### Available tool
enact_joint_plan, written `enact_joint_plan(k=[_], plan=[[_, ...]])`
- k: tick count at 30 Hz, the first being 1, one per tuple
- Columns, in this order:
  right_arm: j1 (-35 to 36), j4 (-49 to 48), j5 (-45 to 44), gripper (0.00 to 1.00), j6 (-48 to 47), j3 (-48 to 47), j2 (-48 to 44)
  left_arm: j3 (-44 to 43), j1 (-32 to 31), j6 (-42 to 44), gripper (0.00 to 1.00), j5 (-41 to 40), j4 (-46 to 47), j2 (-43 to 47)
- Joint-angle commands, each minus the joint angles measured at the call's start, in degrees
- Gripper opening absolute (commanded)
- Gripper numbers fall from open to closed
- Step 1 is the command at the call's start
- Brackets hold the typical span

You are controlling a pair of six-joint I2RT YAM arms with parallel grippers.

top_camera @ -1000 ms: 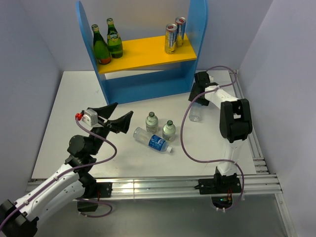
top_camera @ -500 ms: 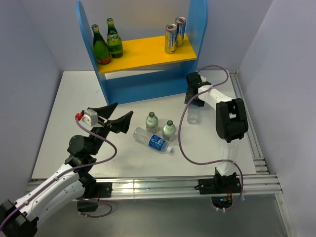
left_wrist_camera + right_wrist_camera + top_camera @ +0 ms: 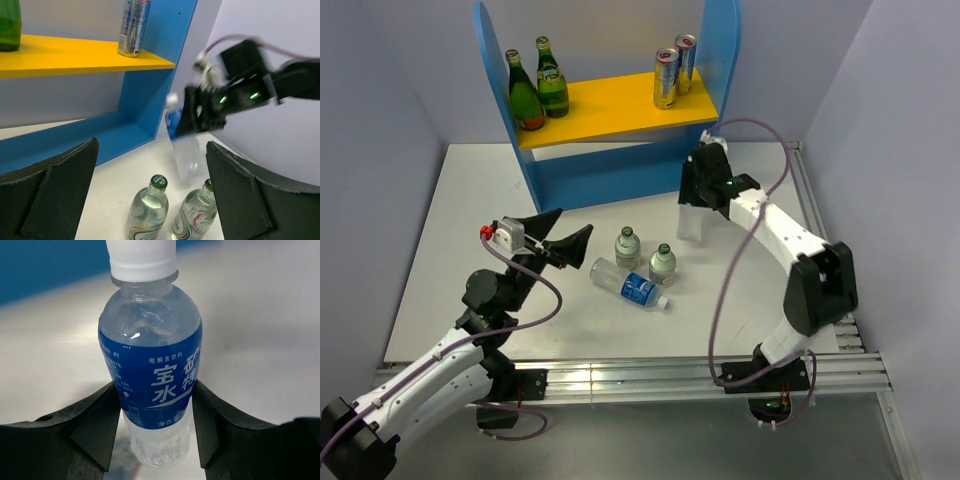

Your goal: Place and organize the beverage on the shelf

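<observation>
My right gripper is shut on a clear water bottle with a blue label and white cap, its fingers pressing the label's sides. The bottle hangs slightly tilted in front of the blue shelf's right side panel. On the yellow board stand two green bottles and two cans. My left gripper hovers open, with nothing held, left of two small glass bottles. Another blue-labelled water bottle lies on its side.
The white table is walled by grey panels on the left, right and back. An aluminium rail runs along the near edge. The right arm's purple cable loops over the table's right part.
The right gripper has closed on the water bottle and carried it left, toward the front of the shelf. The left arm has barely moved.
</observation>
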State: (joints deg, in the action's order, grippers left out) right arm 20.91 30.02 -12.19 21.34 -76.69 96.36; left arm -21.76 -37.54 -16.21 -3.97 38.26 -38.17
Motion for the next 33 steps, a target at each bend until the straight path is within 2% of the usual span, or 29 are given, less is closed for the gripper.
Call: enact_joint_plan(k=[1, 5, 7, 12, 16, 22, 33], plan=[[2.12, -22.15, 1.90, 0.00, -1.57, -1.10, -11.97, -1.09, -0.16, 0.12, 0.95, -0.78, 1.82, -0.50], [3.00, -36.32, 0.68, 0.00, -3.32, 3.47, -13.30, -0.57, -0.08, 0.47, 0.94, -1.48, 2.78, -1.37], [3.00, -43.68, -0.20, 0.00, -5.08, 5.14, -11.37, -0.74, -0.08, 0.56, 0.94, -1.57, 2.78, -1.73], [2.91, -53.03, -3.10, 0.00, -7.45, 5.05, -3.39, -0.65, -0.08, 0.74, 0.94, -1.74, 2.70, -2.08], [2.91, -65.57, -7.05, 0.00, -9.21, 7.51, -0.04, -0.48, -0.16, 0.91, 0.94, -1.92, 2.96, -2.26], [2.82, -68.42, -10.13, 0.00, -10.80, 4.18, 5.15, -0.13, -0.16, 0.83, 0.94, -1.75, 3.84, -3.05], [3.70, -80.73, -16.82, 0.00, -14.48, 6.82, 5.59, -0.04, -0.08, 0.91, 0.94, -1.66, 4.72, -4.37]])
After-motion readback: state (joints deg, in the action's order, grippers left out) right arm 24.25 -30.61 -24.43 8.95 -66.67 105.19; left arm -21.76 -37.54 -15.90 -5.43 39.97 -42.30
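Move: The right hand holds the blue-label bottle tilted, cap forward; its goal, the right end of the shelf's lower board, is about 16 cm ahead, 4 cm left and 7 cm below. The side panel's front foot is roughly 11 cm ahead, 4 cm right and 13 cm below. The upper yellow board's right end is some 15 cm ahead, 6 cm left and 20 cm higher. From the left hand, that goal is about 32 cm ahead, 17 cm right and 26 cm below. Still pinching the bottle round its label, the right hand swings up some 16 cm, edging left and forward, and tips its fingers up about 40 degrees to nearly level. It then sinks almost as far while pushing forward to the shelf's lower opening, just left of the side panel, and finally eases ahead and up a few centimetres; overall about 11 cm forward and 5 cm higher. ##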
